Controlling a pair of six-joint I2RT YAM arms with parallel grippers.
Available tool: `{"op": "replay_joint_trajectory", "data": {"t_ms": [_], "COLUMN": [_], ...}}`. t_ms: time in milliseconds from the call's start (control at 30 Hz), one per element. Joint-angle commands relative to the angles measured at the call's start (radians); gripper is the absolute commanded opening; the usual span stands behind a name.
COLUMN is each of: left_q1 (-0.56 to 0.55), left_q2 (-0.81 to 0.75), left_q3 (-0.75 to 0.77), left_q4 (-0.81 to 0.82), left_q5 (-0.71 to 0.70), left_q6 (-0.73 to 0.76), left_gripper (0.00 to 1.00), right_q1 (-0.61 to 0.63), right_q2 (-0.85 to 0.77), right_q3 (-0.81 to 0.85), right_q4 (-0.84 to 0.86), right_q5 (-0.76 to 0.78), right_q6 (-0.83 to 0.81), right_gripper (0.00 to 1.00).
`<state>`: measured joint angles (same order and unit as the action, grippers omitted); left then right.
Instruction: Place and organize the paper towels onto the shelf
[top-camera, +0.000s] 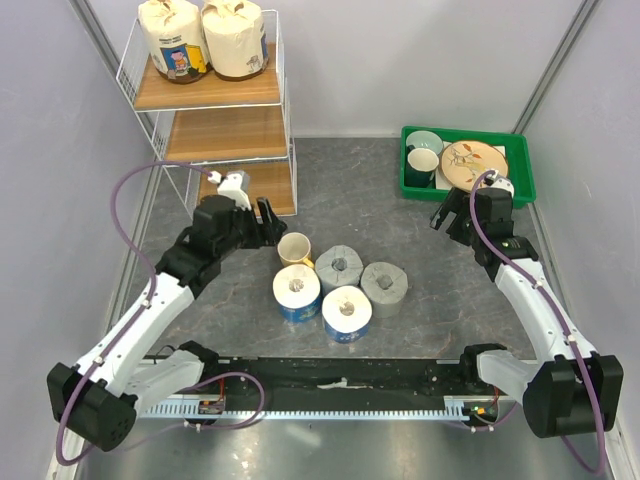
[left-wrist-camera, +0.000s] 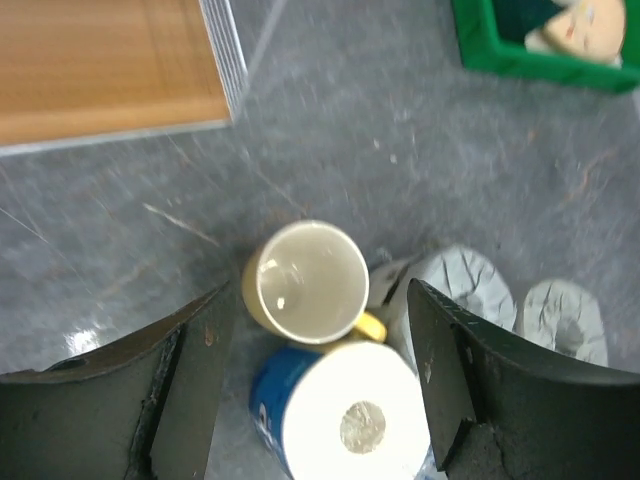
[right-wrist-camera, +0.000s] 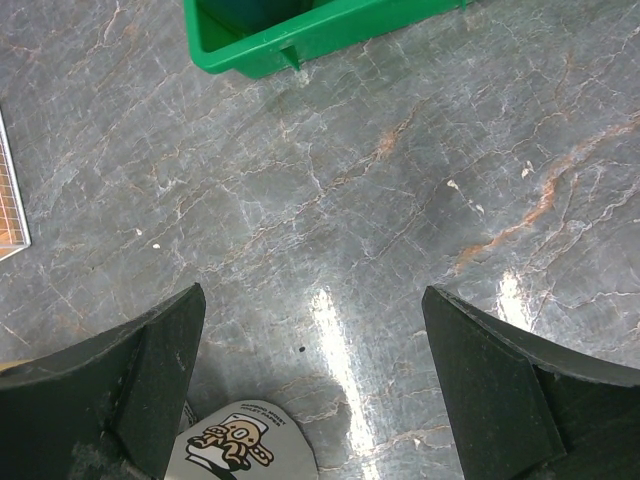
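Two cream cartoon-print paper towels (top-camera: 204, 38) stand on the top board of the white wire shelf (top-camera: 222, 135). Two white-and-blue rolls (top-camera: 297, 292) and two grey rolls (top-camera: 339, 266) cluster upright on the table. My left gripper (top-camera: 264, 222) hovers open just left of the cluster. In its wrist view the left gripper (left-wrist-camera: 320, 292) has a yellow mug (left-wrist-camera: 305, 282) and a white-and-blue roll (left-wrist-camera: 345, 420) below its spread fingers, with the grey rolls (left-wrist-camera: 455, 290) to the right. My right gripper (right-wrist-camera: 312, 295) is open over bare table.
The yellow mug (top-camera: 295, 248) touches the roll cluster on its far side. A green tray (top-camera: 466, 165) with dishes sits at the back right, next to the right gripper (top-camera: 447, 213). A white cartoon-print patch (right-wrist-camera: 240, 445) shows at the bottom of the right wrist view.
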<state>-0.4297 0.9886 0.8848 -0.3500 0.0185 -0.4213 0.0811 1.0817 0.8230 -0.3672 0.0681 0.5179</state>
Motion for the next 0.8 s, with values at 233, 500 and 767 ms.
{"op": "replay_joint_trajectory", "data": {"t_ms": [233, 500, 767], "left_q1": [-0.119, -0.309, -0.417], "left_q2": [0.008, 0.099, 0.211], "left_q3": [-0.083, -0.014, 0.055], "left_q4": [0.048, 0.066, 0.065], "left_q5": [-0.074, -0.132, -0.164], "left_q6": [-0.077, -0.022, 0.041], "left_gripper": [0.76, 0.76, 0.76], "right_q1": [-0.003, -0.003, -0.003], "right_q2": [0.003, -0.002, -0.011], "right_q3": [-0.004, -0.012, -0.018], "right_q4": [0.027, 0.027, 0.025], "right_q5": [-0.004, -0.005, 0.004], "right_q6": [-0.009, -0.009, -0.013], "right_gripper": [0.98, 0.98, 0.98]}}
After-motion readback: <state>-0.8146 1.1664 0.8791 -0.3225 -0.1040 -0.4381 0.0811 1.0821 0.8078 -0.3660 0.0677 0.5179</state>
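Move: The left grey paper towel roll is about 17 cm to the left gripper's right, 5 cm back and some 17 cm below. The mug stands 7 cm to the gripper's right and 1 cm back. The left blue-wrapped roll is 8 cm right and 11 cm back, the right grey roll 28 cm right and 9 cm back. From the idle right gripper, the left grey roll is roughly 25 cm left, 10 cm back and 12 cm below. Bring the empty left gripper down and slightly back first, then swing it about 10 cm to the right, still easing back and lower, above the mug towards the left grey roll. Turn the hand some 15 degrees clockwise as it swings; keep the fingers open and touch nothing yet. ##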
